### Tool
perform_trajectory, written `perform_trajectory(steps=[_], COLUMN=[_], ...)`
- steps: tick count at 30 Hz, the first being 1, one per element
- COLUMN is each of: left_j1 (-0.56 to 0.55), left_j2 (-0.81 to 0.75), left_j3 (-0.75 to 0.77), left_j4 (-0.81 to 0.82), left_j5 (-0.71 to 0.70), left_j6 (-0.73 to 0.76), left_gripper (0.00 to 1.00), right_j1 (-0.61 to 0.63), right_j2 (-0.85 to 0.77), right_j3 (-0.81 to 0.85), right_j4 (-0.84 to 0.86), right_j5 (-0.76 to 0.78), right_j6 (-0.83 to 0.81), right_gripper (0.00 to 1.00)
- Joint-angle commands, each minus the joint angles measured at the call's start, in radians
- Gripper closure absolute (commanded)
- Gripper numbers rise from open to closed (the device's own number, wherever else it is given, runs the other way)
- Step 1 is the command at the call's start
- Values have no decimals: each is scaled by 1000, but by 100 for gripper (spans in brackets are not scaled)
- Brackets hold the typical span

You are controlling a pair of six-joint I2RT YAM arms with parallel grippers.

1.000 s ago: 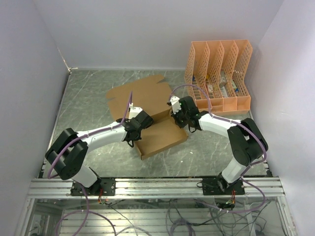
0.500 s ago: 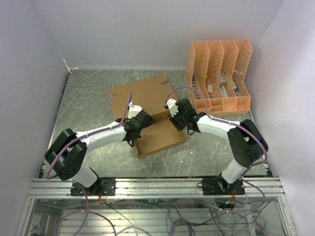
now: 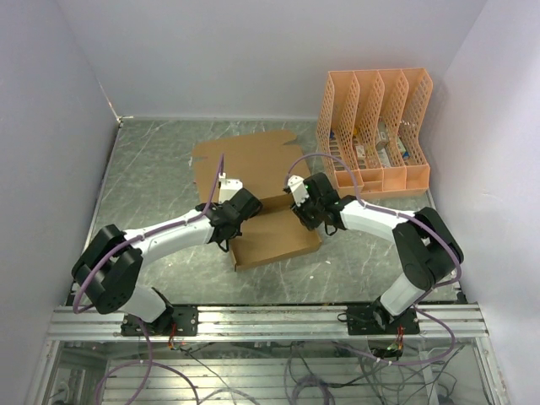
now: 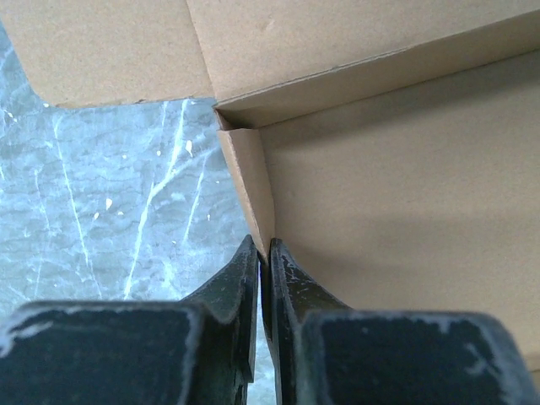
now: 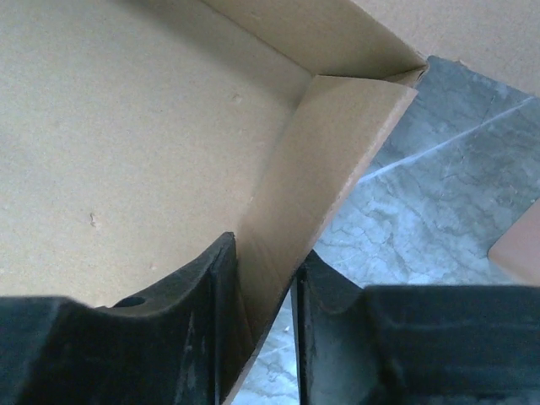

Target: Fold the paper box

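The paper box (image 3: 274,238) is brown corrugated cardboard lying partly folded at the table's middle, with its back panel (image 3: 253,160) flat behind. My left gripper (image 3: 231,221) is at its left side. In the left wrist view the left gripper (image 4: 265,246) is shut on the edge of the raised left side flap (image 4: 251,173). My right gripper (image 3: 305,213) is at the box's right side. In the right wrist view the right gripper (image 5: 268,246) stands open around the raised right side flap (image 5: 329,152); the flap leans on the left finger, clear of the right one.
An orange lattice file organizer (image 3: 377,126) holding small items stands at the back right, close behind the right arm; its corner (image 5: 519,245) shows in the right wrist view. The grey marbled table (image 3: 152,186) has pale walls on three sides.
The right gripper's jaws have parted around the right flap. The left gripper has closed onto the left flap. The box has turned slightly and its front panel has shifted left.
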Motion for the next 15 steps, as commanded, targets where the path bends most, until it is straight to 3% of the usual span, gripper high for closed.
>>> perform_trajectory(steps=[1,2,3,4,9,13,15], left_j1=[-13,-14,-15,-16,-24,-50,-64], left_j2=[-20,-21,-23,-24,-29,-37,-44], left_j3=[11,11,11,11,14,26,28], left_j4=[-7,-7,-7,-5,9,15,12], left_j5=[-12,-13,-14,-13,-13,-28,-39], left_j6=[-4,-4,-6,-6,-12,-28,-42], left_gripper=[86,86,87,87,89,89,89], right_j1=[-4,-2,-1,3,64,64,55], right_j2=[15,15,13,11,-34,-19,-4], right_j3=[-6,-9,-10,-16,-61,-30,-7], right_j4=[-44,-50,-58,-62,-12,-20,-46], right_j5=[20,25,35,58,267,238,189], right_j6=[-14,-16,-19,-27,-85,-79,-69], right_gripper=[74,78,93,100,100,99,75])
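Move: The left fingers already pinch the box's left side wall, whose middle is right at that hand, about 2 cm lower. The right fingers straddle the right side wall, its middle roughly 1 cm back and 2 cm below. The box's rear wall is some 6 cm ahead and 10 cm right of the left hand; the lid panel lies roughly 17 cm ahead and 5 cm right. The orange rack stands about 23 cm ahead and 18 cm right of the right hand. Close the right gripper from about a third open to nearly shut, pinching the box's right side wall, and draw it about 1 cm to the right, letting the fingertips swing some 10 degrees forward and right as the hand lifts slightly. Keep the left gripper shut on the left side wall and bring it along about 1 cm right and 1 cm back. ##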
